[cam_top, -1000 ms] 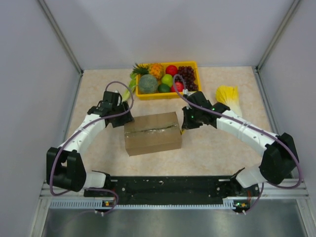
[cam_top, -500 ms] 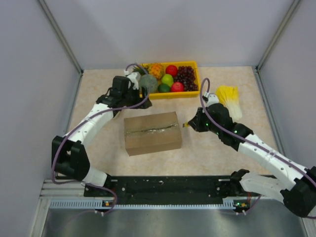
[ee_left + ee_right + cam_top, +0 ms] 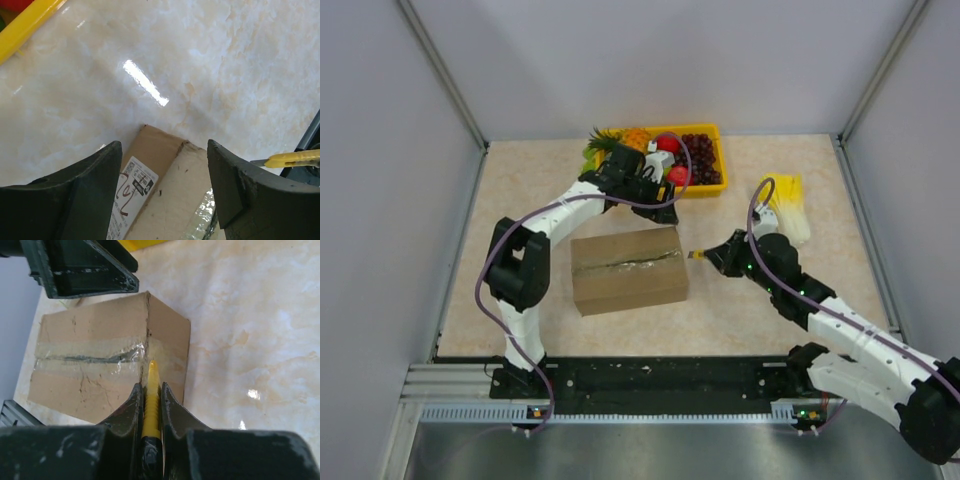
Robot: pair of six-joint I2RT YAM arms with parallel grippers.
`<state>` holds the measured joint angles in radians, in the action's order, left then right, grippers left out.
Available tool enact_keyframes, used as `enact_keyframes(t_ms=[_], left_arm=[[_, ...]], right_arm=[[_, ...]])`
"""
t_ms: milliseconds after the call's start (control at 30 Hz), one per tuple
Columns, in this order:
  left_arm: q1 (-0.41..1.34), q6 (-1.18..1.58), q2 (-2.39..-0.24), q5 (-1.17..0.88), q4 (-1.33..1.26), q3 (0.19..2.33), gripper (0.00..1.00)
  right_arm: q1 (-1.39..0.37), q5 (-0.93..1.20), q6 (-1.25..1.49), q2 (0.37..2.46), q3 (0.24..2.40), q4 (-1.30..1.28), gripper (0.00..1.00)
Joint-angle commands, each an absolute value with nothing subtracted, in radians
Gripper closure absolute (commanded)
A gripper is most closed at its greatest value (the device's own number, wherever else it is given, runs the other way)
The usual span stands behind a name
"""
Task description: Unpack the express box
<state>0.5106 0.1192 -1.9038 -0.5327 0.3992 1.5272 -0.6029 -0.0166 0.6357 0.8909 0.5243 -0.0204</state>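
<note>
The express box (image 3: 630, 268) is a brown carton lying mid-table, flaps down, with a dark slit along its clear-taped top seam (image 3: 85, 359). My left gripper (image 3: 663, 212) hovers open over the box's far right corner. In the left wrist view that corner (image 3: 167, 172) and the white label (image 3: 131, 192) show between the left gripper's (image 3: 164, 150) spread fingers. My right gripper (image 3: 708, 256) is shut on a yellow utility knife (image 3: 151, 405). The knife tip points at the box's right end, a little short of it.
A yellow tray (image 3: 724, 165) of fruit stands behind the box, close to the left wrist. A yellow-and-white leafy vegetable (image 3: 786, 203) lies at the right, behind the right arm. Grey walls close in the table on three sides.
My left arm swung from the box's left end round behind it to the far right corner, its jaws opening wider. My right gripper drew slightly back from the box's right end, knife still held.
</note>
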Motion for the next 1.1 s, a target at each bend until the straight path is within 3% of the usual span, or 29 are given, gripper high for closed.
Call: enact_keyframes(t_ms=[0,733,1067], left_arm=[[0.509,0.016,-1.953,-0.561,0.507,1.632,0.28],[0.503,0.011,-1.959,-0.497,0.459,1.522,0.53],[0.503,0.009,-1.948,-0.483,0.451,1.485,0.57]], right_arm=[[-0.58,-0.011,0.707,0.862,0.497,0.143,1.0],[-0.545,-0.014,0.77,0.962,0.465,0.294,1.0],[-0.54,-0.005,0.77,1.023,0.466,0.35,1.0]])
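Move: The box's far right top corner is about 3 cm back, 1 cm right and 3 cm below the left hand; the box's middle is some 13 cm back, 9 cm left and 8 cm lower. The fruit crate sits about 10 cm ahead and 2 cm left of that hand, 11 cm below. From the right hand, already gripping the knife, the same corner is roughly 6 cm ahead, 8 cm left and 5 cm down; the cabbage is 12 cm ahead, 16 cm right, 13 cm down. The left fingertips come onto the box's far right top corner: the hand sinks about 3 cm and edges back 1 cm, then stays there while its fingers close from wide to about half open around the edge. The right hand keeps its grip on the knife and goes about 3 cm forward, first rising slightly and then sinking, rolling some 10 degrees, bringing the blade tip to the box's right top edge just beyond the tape seam. ##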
